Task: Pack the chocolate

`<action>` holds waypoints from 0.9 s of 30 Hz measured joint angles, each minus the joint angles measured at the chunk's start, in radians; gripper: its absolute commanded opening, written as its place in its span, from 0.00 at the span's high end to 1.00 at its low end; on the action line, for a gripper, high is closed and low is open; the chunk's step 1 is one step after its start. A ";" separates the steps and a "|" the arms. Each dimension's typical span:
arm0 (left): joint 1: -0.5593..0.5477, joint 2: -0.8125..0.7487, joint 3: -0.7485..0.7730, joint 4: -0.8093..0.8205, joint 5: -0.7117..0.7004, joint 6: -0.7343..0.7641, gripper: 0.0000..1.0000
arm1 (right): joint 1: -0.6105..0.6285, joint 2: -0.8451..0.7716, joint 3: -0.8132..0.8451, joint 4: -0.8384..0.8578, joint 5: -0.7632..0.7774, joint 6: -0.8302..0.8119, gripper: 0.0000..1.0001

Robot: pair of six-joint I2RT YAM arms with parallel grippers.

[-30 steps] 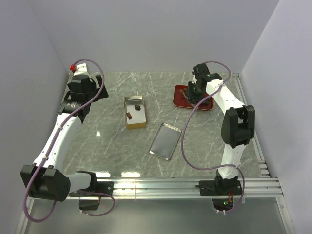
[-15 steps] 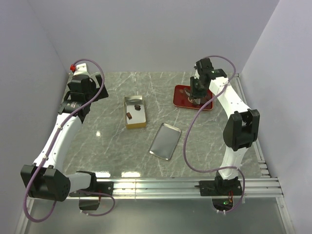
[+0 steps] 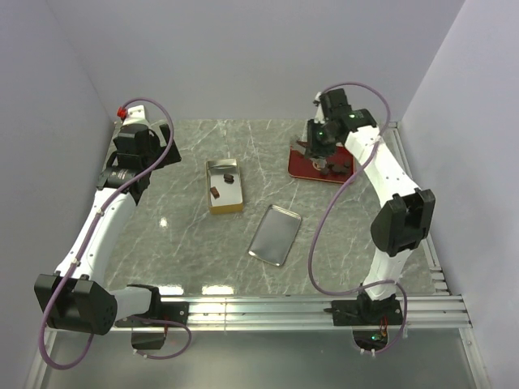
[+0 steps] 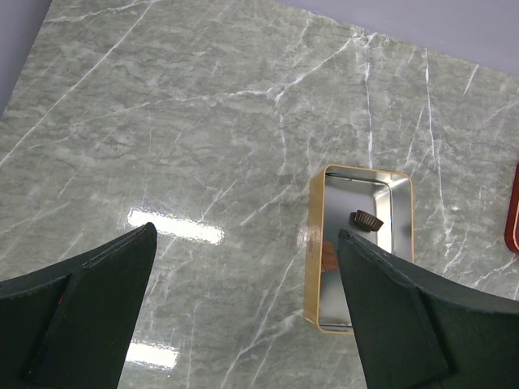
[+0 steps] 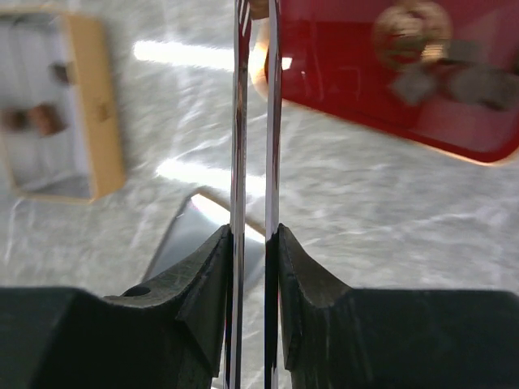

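The gold tin [image 3: 225, 208] lies left of centre with two chocolate pieces [image 3: 229, 177] inside. The left wrist view shows a dark cup-shaped chocolate [image 4: 366, 219] in the tin [image 4: 315, 243]. A reddish piece [image 4: 328, 255] sits partly behind my finger. More chocolate lumps [image 3: 321, 164] lie on the red tray [image 3: 302, 168]. My right gripper [image 3: 304, 146] hangs over the tray's left edge. Its thin metal blades [image 5: 255, 49] stand close together, with a small brown lump pinched at their tips [image 5: 259, 8]. My left gripper [image 4: 246, 233] stands wide open above bare marble, left of the tin.
A silver lid [image 3: 276, 235] lies flat in front of the tray, also seen blurred in the right wrist view [image 5: 190, 235]. Walls close in the table on three sides. A metal rail [image 3: 324, 308] runs along the near edge.
My right gripper has lifted from the red tray and swung a little left towards its edge, its blades drawing closer together. The left arm has not moved.
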 measured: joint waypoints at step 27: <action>0.000 -0.024 -0.021 -0.001 0.000 0.000 0.01 | 0.392 0.091 0.149 -0.021 -0.145 0.081 0.63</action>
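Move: The gold box for the chocolates lies about 26 cm to the left of the right hand, which holds tongs gripping a chocolate, roughly 5 cm nearer the base and 18 cm below. The red tray is some 4 cm ahead and 4 cm right, 20 cm down; the silver tray about 22 cm back and 11 cm left, 21 cm down. From the left hand the box is some 15 cm right, 2 cm back and 24 cm below. Right arm sweeps the tong-held chocolate 18 cm left, 9 cm back towards the gold box, turning some 25 degrees counter-clockwise. ##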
